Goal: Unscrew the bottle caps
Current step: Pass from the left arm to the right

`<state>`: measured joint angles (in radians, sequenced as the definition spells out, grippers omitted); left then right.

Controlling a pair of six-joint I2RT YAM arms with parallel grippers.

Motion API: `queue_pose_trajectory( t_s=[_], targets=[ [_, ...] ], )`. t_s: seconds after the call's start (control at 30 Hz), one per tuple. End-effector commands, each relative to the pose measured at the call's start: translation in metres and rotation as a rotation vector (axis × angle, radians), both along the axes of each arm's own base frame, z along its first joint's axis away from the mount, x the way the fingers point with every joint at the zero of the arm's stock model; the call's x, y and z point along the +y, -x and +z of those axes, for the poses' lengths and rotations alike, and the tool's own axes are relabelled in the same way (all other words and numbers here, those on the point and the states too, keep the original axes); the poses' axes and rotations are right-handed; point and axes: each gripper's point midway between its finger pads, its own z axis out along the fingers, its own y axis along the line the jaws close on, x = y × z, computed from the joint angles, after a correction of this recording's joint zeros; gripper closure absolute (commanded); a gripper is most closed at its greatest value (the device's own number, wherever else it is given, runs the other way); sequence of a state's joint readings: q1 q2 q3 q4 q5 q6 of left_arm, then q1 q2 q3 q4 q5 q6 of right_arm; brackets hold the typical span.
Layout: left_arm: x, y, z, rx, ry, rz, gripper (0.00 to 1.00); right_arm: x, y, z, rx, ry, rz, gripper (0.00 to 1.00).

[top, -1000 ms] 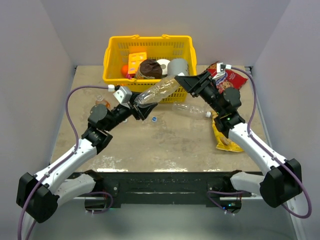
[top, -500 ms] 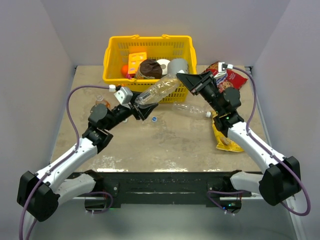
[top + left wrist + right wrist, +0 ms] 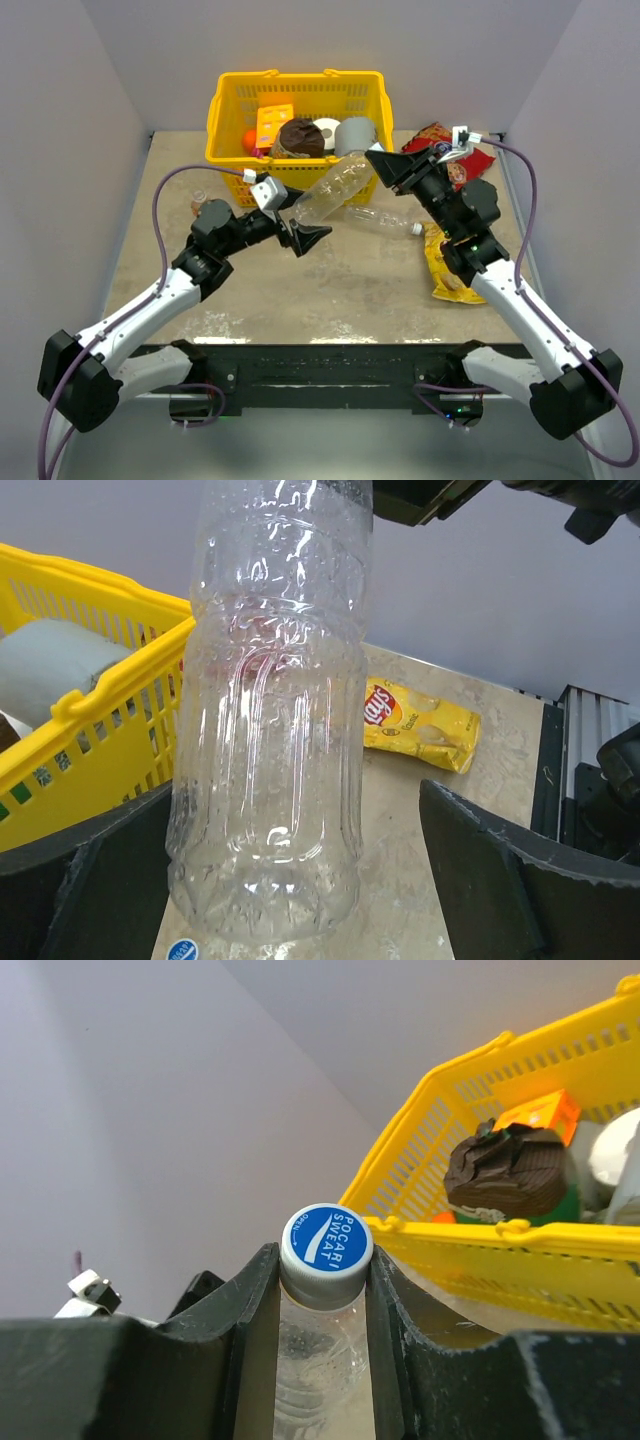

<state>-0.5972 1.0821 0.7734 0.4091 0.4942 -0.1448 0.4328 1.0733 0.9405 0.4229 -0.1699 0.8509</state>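
Observation:
A clear bottle [image 3: 332, 190] hangs tilted in the air in front of the basket, held only at its neck. My right gripper [image 3: 380, 166] is shut on its blue-faced bottle cap [image 3: 327, 1239], with a finger [image 3: 250, 1290] pressed against each side. My left gripper [image 3: 299, 233] stands wide open around the bottle's base [image 3: 268, 780], its fingers [image 3: 500, 880] apart from the plastic. A loose cap [image 3: 182, 950] lies on the table under the base. A second clear bottle [image 3: 382, 218] lies on the table, and an orange-drink bottle [image 3: 201, 205] shows behind the left arm.
A yellow basket [image 3: 225, 110] holding a grey roll, a dark packet and other items stands at the back. A yellow chips bag [image 3: 445, 272] lies on the right under the right arm. A red snack bag [image 3: 440, 138] sits at the back right.
My left gripper has opened and let go of the bottle's base. My right gripper has shut on the cap and carried the bottle a little up and right.

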Motion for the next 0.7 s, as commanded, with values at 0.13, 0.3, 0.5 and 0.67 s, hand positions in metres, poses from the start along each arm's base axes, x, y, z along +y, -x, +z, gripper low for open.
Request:
queue_pose_trajectory(
  t_s=[0.13, 0.3, 0.5, 0.67],
  targets=[
    [-0.001, -0.017, 0.049, -0.045, 0.026, 0.066, 0.0, -0.019, 0.006, 0.029, -0.146, 0.206, -0.103, 1.0],
    [-0.02, -0.023, 0.051, -0.006, 0.026, -0.003, 0.0, -0.015, 0.01, 0.027, -0.17, 0.256, -0.101, 1.0],
    [-0.043, -0.033, 0.041, 0.013, -0.012, -0.011, 0.0, -0.007, 0.011, 0.024, -0.172, 0.257, -0.067, 1.0],
    [-0.046, -0.037, 0.031, 0.03, -0.044, 0.013, 0.0, 0.011, 0.01, 0.019, -0.178, 0.263, -0.008, 1.0]
  ],
)
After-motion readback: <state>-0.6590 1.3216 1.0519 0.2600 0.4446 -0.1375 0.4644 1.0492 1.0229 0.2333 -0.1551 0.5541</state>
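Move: The capped bottle, held by its cap in the right hand, slants down to the left; its middle is roughly 4 cm right of the left hand, 3 cm ahead and 6 cm above. From the right hand it lies about 6 cm left, 3 cm back and 6 cm below. On the table some 30 cm beneath the left hand, a loose blue cap lies about 12 cm ahead and 3 cm left, another bottle about 19 cm ahead and 18 cm right. Up and forward first, by about 4 cm, then right and back down along the held bottle: the left hand, fingers staying wide open, brings them from the bottle's bottom end to either side of its body. The right hand keeps its pinch on the cap, bobs up about 2 cm and back, and rolls some 15 degrees, left side down. ##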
